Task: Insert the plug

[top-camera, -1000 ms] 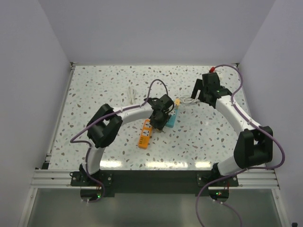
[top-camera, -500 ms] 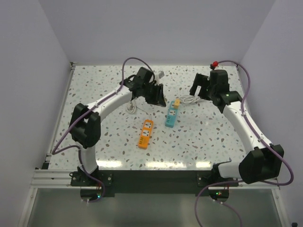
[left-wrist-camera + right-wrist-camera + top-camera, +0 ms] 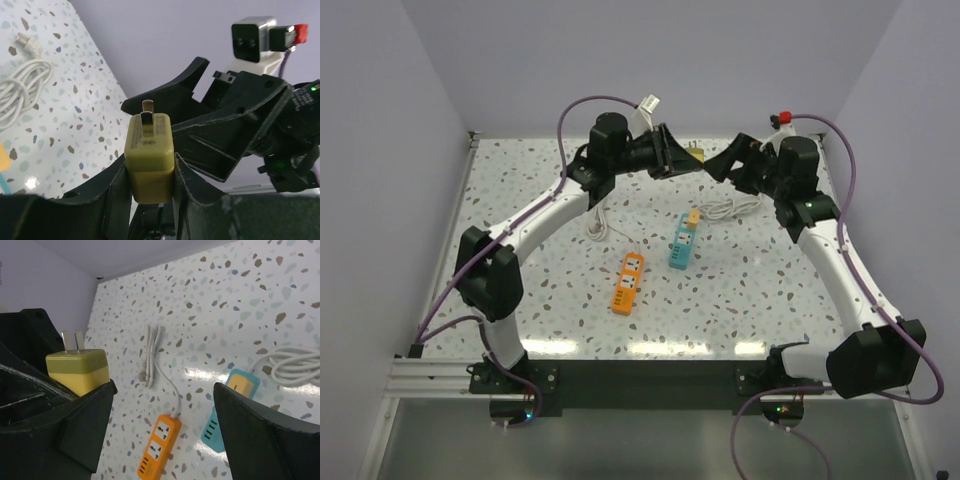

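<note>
The plug [image 3: 149, 152] is a small yellow-tan block with two metal prongs. My left gripper [image 3: 150, 162] is shut on its body, prongs pointing sideways, square to the fingers. In the top view the left gripper [image 3: 680, 156] holds the plug [image 3: 691, 153] high above the table's back edge. My right gripper [image 3: 725, 163] is open and empty, facing it a short gap away. In the right wrist view the plug [image 3: 78, 369] sits just beyond my right gripper's [image 3: 164, 390] left finger, not between the jaws.
On the table lie an orange power strip [image 3: 627, 283] and a teal power strip [image 3: 681, 246] with another small yellow-tan block [image 3: 693, 216] on its far end. White coiled cables lie at the back left [image 3: 598, 215] and back right [image 3: 730, 208].
My left arm has risen from the teal strip and swung up to the back with the plug in it. My right gripper has lifted and turned to face it.
</note>
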You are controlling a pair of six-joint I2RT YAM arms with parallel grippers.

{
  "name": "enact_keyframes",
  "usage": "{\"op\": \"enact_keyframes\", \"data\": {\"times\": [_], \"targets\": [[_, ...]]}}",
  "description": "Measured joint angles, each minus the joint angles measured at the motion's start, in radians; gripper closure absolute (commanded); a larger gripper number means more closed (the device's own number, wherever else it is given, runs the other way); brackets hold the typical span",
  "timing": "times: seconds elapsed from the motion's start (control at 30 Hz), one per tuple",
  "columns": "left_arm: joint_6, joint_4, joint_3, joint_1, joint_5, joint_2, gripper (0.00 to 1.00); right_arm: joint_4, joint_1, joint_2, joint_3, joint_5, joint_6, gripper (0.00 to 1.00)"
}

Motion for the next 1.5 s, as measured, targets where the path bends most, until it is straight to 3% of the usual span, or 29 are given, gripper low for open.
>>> {"op": "enact_keyframes", "data": {"times": [0.37, 0.77, 1.2, 1.5], "targets": [[-0.157, 0.231, -0.113, 0.008, 0.021, -0.055, 1.0, 0.145, -0.003, -0.041, -0.08, -0.095, 0.136, 0.25], [-0.224, 0.448, -0.197, 0.018, 0.074, -0.063, 1.0, 0.23, 0.0, -0.129, -0.085, -0.079, 0.243, 0.23], [-0.23, 0.521, -0.219, 0.019, 0.117, -0.081, 1.0, 0.51, 0.0, 0.015, -0.084, -0.252, 0.41, 0.37], [-0.23, 0.575, -0.219, 0.013, 0.138, -0.081, 1.0, 0.583, -0.001, 0.022, -0.081, -0.334, 0.44, 0.44]]}}
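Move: The left hand already holds the yellow plug between its fingertips. The plug lies about 6 cm to the right hand's left, level ahead and roughly 2 cm above. Some 30 cm below the right hand, the blue strip is about 3 cm back and 8 cm left, and the white cable coil some 5 cm ahead and 4 cm right. Right hand climbs about 9 cm and leftward to the plug, fingers narrowing; left raises it, drawing back. ##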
